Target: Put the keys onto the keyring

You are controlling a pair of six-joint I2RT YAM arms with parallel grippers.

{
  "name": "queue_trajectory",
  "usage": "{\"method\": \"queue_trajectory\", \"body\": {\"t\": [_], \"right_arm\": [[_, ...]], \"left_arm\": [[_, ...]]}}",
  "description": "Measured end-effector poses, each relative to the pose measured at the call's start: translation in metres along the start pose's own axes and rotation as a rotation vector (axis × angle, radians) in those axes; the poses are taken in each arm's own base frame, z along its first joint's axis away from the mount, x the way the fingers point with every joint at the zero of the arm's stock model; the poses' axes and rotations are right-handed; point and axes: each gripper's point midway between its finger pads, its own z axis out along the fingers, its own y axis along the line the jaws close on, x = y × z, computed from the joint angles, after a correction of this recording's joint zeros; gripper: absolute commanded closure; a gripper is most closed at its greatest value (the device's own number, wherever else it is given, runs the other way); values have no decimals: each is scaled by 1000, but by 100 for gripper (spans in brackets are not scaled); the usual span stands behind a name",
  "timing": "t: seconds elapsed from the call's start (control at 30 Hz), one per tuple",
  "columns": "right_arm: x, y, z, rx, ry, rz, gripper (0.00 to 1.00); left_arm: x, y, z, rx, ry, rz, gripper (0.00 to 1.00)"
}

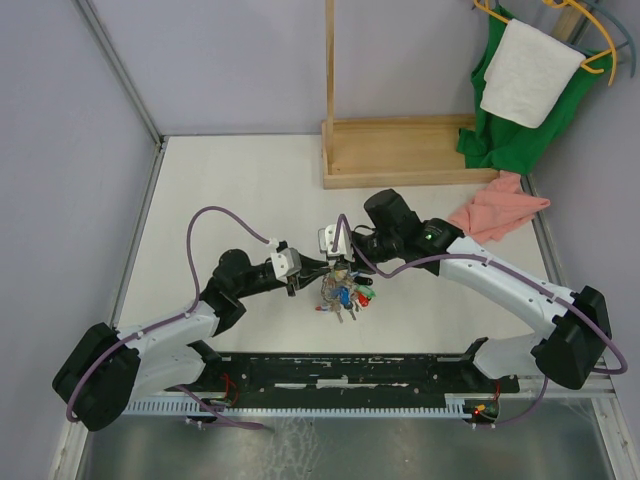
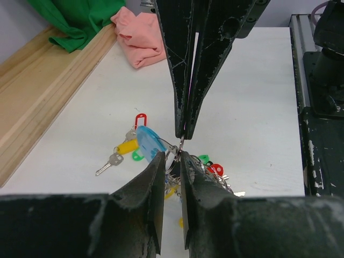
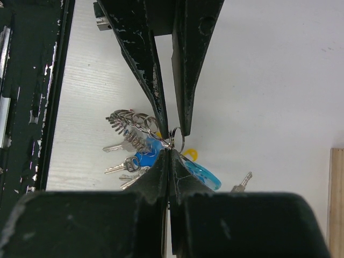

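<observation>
The keyring (image 1: 342, 292) hangs as a bunch between both grippers well above the table. Its light-blue band (image 2: 148, 141) and grey wire carry many small keys (image 3: 128, 135) with coloured tags. My right gripper (image 3: 169, 151) is shut on the wire where the band ends. My left gripper (image 2: 172, 157) faces it, jaws only narrowly apart around a small split ring (image 3: 178, 137) right at that wire. A yellow-tagged key (image 2: 123, 148) and a red tag (image 2: 140, 119) lie on the table under the band; I cannot tell whether they are threaded on.
A wooden stand base (image 1: 400, 152) sits at the back. A pink cloth (image 1: 498, 212) lies right of it, with green cloth (image 1: 500, 135) and a white towel (image 1: 528, 72) hanging behind. A black rail (image 1: 350, 372) runs along the near edge.
</observation>
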Motion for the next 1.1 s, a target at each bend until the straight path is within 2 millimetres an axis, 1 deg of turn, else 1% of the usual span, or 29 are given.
{"method": "queue_trajectory", "body": {"t": [0.1,0.23,0.3,0.37,0.43,0.53,0.67,0.73,0.87,1.0,1.03,1.1], "right_arm": [[0,0,0,2,-2,-1,99],[1,-1,0,5,2,3,99],[1,-1,1,6,3,6,97],[2,-1,1,8,3,9,92],[3,-2,2,18,2,25,80],[3,-5,1,37,-8,49,71],[3,-10,-7,94,-29,102,67],[3,-15,-13,142,-35,140,64],[4,-34,-26,282,-41,222,58],[16,-52,-37,435,-23,324,50],[19,-56,-40,473,-19,353,47],[27,-63,-45,547,-7,412,38]], "left_arm": [[-1,0,0,1,-4,-5,87],[1,-2,1,9,-1,-18,97],[2,-2,2,11,1,-20,97],[3,-2,2,10,1,-21,97],[4,0,2,2,5,-23,97],[6,6,1,-36,15,-34,97],[12,16,-3,-108,45,-48,97],[15,21,-5,-140,62,-55,97],[21,31,-12,-221,100,-73,97],[20,46,-23,-331,117,-82,97],[18,49,-26,-355,118,-84,97],[17,57,-33,-419,120,-98,97]]}}
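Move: The top of the upright keyring sits right at the left fingertips, which straddle its wire slightly open, while the right fingers still pinch it. The hanging keys bunch some 10 cm below, about 5 cm back and 4 cm right of the left hand. From the right hand, the loose yellow-tagged key lies about 7 cm ahead, 7 cm right and 12 cm down; the green-tagged one is 3 cm nearer, the red-tagged one 5 cm farther right. The left fingers shut on the keyring's wire beside the right fingertips; then the right fingers open about halfway, let go of it and draw off forward and right some 7 cm, rising slightly and swinging about 35 degrees clockwise, towards the loose keys. The left hand keeps its pinch and carries the keyring forward and left about 6 cm, turning counter-clockwise. ##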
